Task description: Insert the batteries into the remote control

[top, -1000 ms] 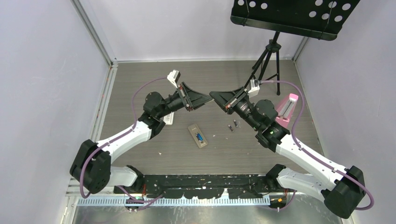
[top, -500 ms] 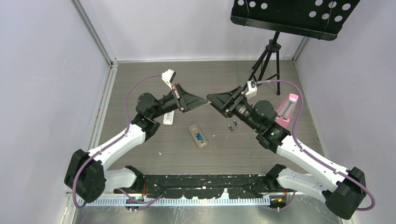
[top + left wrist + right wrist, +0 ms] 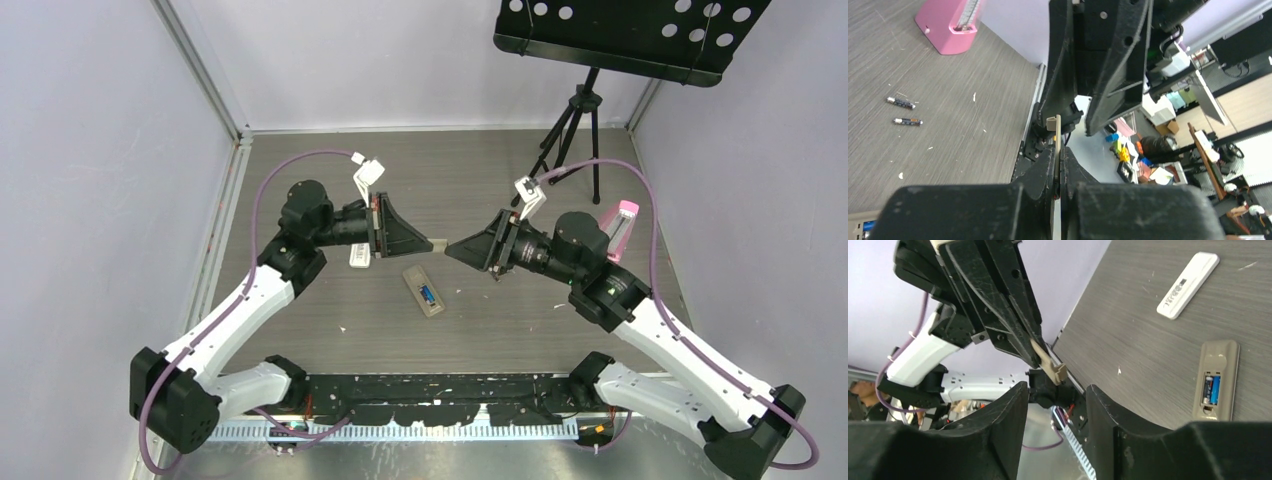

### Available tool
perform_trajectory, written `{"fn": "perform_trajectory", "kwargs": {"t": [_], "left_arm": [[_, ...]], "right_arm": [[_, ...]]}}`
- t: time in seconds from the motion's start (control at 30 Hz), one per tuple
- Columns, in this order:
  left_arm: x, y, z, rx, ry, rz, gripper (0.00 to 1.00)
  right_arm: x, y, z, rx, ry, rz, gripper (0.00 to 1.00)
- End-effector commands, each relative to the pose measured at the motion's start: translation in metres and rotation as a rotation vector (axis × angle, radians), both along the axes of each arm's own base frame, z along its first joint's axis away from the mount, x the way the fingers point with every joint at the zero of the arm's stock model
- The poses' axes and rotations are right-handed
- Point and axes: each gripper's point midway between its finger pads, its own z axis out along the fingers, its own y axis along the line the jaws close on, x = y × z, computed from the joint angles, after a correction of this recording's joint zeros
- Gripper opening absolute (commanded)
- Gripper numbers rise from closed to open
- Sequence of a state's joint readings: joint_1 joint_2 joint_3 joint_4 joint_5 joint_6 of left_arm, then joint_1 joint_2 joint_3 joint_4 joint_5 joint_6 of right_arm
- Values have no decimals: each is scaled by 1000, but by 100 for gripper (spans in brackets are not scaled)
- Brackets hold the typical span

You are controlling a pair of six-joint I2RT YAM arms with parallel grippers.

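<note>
The remote control (image 3: 424, 291) lies face down mid-table, tan, with its battery recess open and a bluish battery (image 3: 1211, 389) inside. Two more batteries (image 3: 900, 102) (image 3: 908, 121) lie loose on the floor of the table, hidden under the right arm in the top view. Above the table, my left gripper (image 3: 430, 243) is shut on a thin beige battery cover (image 3: 1053, 125), held edge-on between the pads. My right gripper (image 3: 452, 250) faces it tip to tip, open, with the cover's end (image 3: 1050, 367) just beyond its fingers and not touching them.
A plain white bar with a dark label (image 3: 360, 256) lies left of the remote, under the left arm. A pink wedge-shaped object (image 3: 620, 222) stands at the right. A black music stand on a tripod (image 3: 580, 110) rises at the back right.
The left gripper closed on the beige cover. The right gripper opened, let it go and moved toward the front of the table. Both grippers came nearer and lower.
</note>
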State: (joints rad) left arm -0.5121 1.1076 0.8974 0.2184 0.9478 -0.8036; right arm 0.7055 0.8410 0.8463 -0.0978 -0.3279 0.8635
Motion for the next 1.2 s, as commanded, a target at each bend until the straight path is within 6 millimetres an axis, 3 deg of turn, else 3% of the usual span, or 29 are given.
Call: {"fn": "perform_trajectory", "kwargs": {"t": [0.0,0.2,0.4,0.7,0.93,1.07,1.17], "left_arm": [[-21,6,9,1,-79,-86,0],[-24,7,4,9,-49,-101,0],[-26,7,4,8,-45,-109,0],[-25,7,4,8,-42,-105,0],[-27,8,6,5,-41,-101,0],[-26,8,5,6,-35,-101,0],[-26,8,5,7,-28,-99,12]], "right_arm": [[-12,7,-1,-60,-41,105,49],[-10,15,2,-38,-59,136,50],[-14,25,21,60,-93,192,52],[-20,31,20,102,-70,244,26],[-30,29,21,124,-84,281,25],[-29,31,22,122,-84,293,17],[-27,33,21,118,-78,290,8]]}}
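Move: The battery cover, already held in the left fingertips, has its middle about 3 cm left and 1 cm ahead of the right hand, at its height, and some 2 cm right of the left hand point. The open remote lies about 30 cm below the hands, 5 cm left and 3 cm ahead of the right one. Two loose batteries are on the table some 9 cm ahead and 12 cm right of the right hand, about 31 cm down. Leftward about 3 cm and a little back, the right hand goes to the battery cover's free end, dipping roughly 2 cm and rising again on the way, while turning some 15 degrees counter-clockwise and closing its half-open fingers to pinch that end. The left hand keeps its grip and draws the cover back about 3 cm, turning slightly clockwise. ##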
